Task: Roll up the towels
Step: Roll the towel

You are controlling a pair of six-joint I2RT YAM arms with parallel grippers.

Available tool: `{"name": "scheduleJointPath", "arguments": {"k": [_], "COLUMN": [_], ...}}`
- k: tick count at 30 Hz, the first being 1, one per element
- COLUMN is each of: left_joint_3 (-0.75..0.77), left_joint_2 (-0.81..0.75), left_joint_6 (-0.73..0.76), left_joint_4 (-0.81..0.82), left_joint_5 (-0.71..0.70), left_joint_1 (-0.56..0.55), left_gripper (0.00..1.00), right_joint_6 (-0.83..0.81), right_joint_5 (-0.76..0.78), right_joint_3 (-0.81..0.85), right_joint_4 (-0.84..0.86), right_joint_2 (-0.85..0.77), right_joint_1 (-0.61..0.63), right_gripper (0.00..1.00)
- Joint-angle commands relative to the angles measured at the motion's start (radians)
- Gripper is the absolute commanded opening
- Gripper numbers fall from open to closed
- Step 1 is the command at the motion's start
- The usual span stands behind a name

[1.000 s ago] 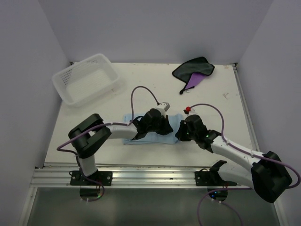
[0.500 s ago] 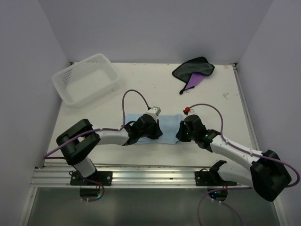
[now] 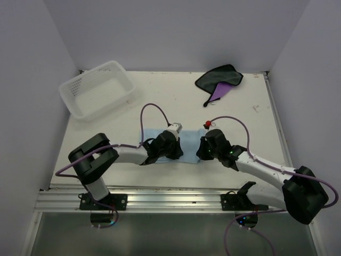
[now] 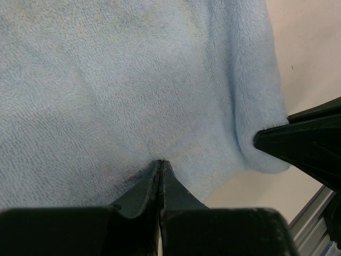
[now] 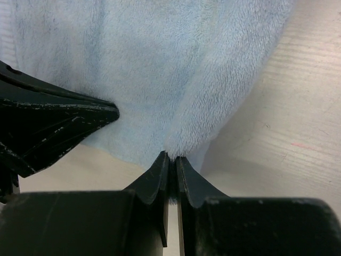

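Observation:
The light blue towel (image 3: 189, 149) lies spread on the table near the front, between my two grippers. My left gripper (image 3: 179, 150) is shut, its tips (image 4: 160, 163) pressed down on the towel's (image 4: 133, 80) middle with no cloth showing between them. My right gripper (image 3: 201, 151) is shut on a raised fold at the towel's (image 5: 160, 64) right edge (image 5: 171, 156). Each wrist view shows the other gripper's dark fingers close by. The purple and dark grey towel (image 3: 219, 80) lies crumpled at the far right of the table, away from both arms.
A white lattice basket (image 3: 96, 88) stands at the far left of the table. White walls close in the table on three sides. A metal rail (image 3: 160, 198) runs along the near edge by the arm bases.
My left gripper has slid leftward over the blue towel, away from the right gripper, and the towel now lies flatter. The right gripper has crept slightly left, keeping its hold.

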Motion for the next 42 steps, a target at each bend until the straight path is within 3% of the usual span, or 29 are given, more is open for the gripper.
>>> {"name": "scheduleJointPath", "arguments": {"k": [1,17,24,30,42], "left_joint_3": [0.015,0.017,0.015,0.014,0.009], "left_joint_2": [0.015,0.025,0.024,0.022,0.019], "left_joint_6": [-0.011,-0.021,-0.02,-0.011,-0.006], "left_joint_4": [0.038,0.046,0.041,0.027,0.013], "left_joint_5": [-0.014,-0.002,-0.005,-0.016,-0.027], "left_joint_1": [-0.005,-0.005,-0.005,-0.005,-0.005], "left_gripper": [0.0,0.0,0.0,0.0,0.0], "right_joint_6": [-0.012,-0.004,0.002,0.008,0.034], "right_joint_5": [-0.011,-0.026,-0.034,-0.035,-0.054], "right_joint_3": [0.037,0.048,0.043,0.049,0.054], "right_joint_4": [0.028,0.048,0.066,0.062,0.086], "right_joint_2": [0.037,0.055,0.078,0.086,0.103], "right_joint_1": [0.02,0.049,0.051,0.052,0.054], "right_gripper": [0.01,0.05,0.16,0.31,0.37]}}
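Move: The right fingers already pinch the near end of the towel's folded right-hand edge; that fold runs forward from them, its middle roughly 6 cm ahead, straight on and 2 cm lower. The middle of the towel lies about 13 cm to their left, 4 cm ahead and 3 cm below. The left hand's shut fingertips are down on the towel; from them the fold's middle lies some 10 cm right, 6 cm ahead and 1 cm higher. Leftward by about 2 cm, and some 1 cm down and back, the right hand eases the pinched near end of the fold over towards the left fingertips, its wrist barely turning. Only late in the shift do its fingers part, to roughly a third open, letting go of the cloth. The left hand stays put all along, shut fingertips still pressing the towel down. ##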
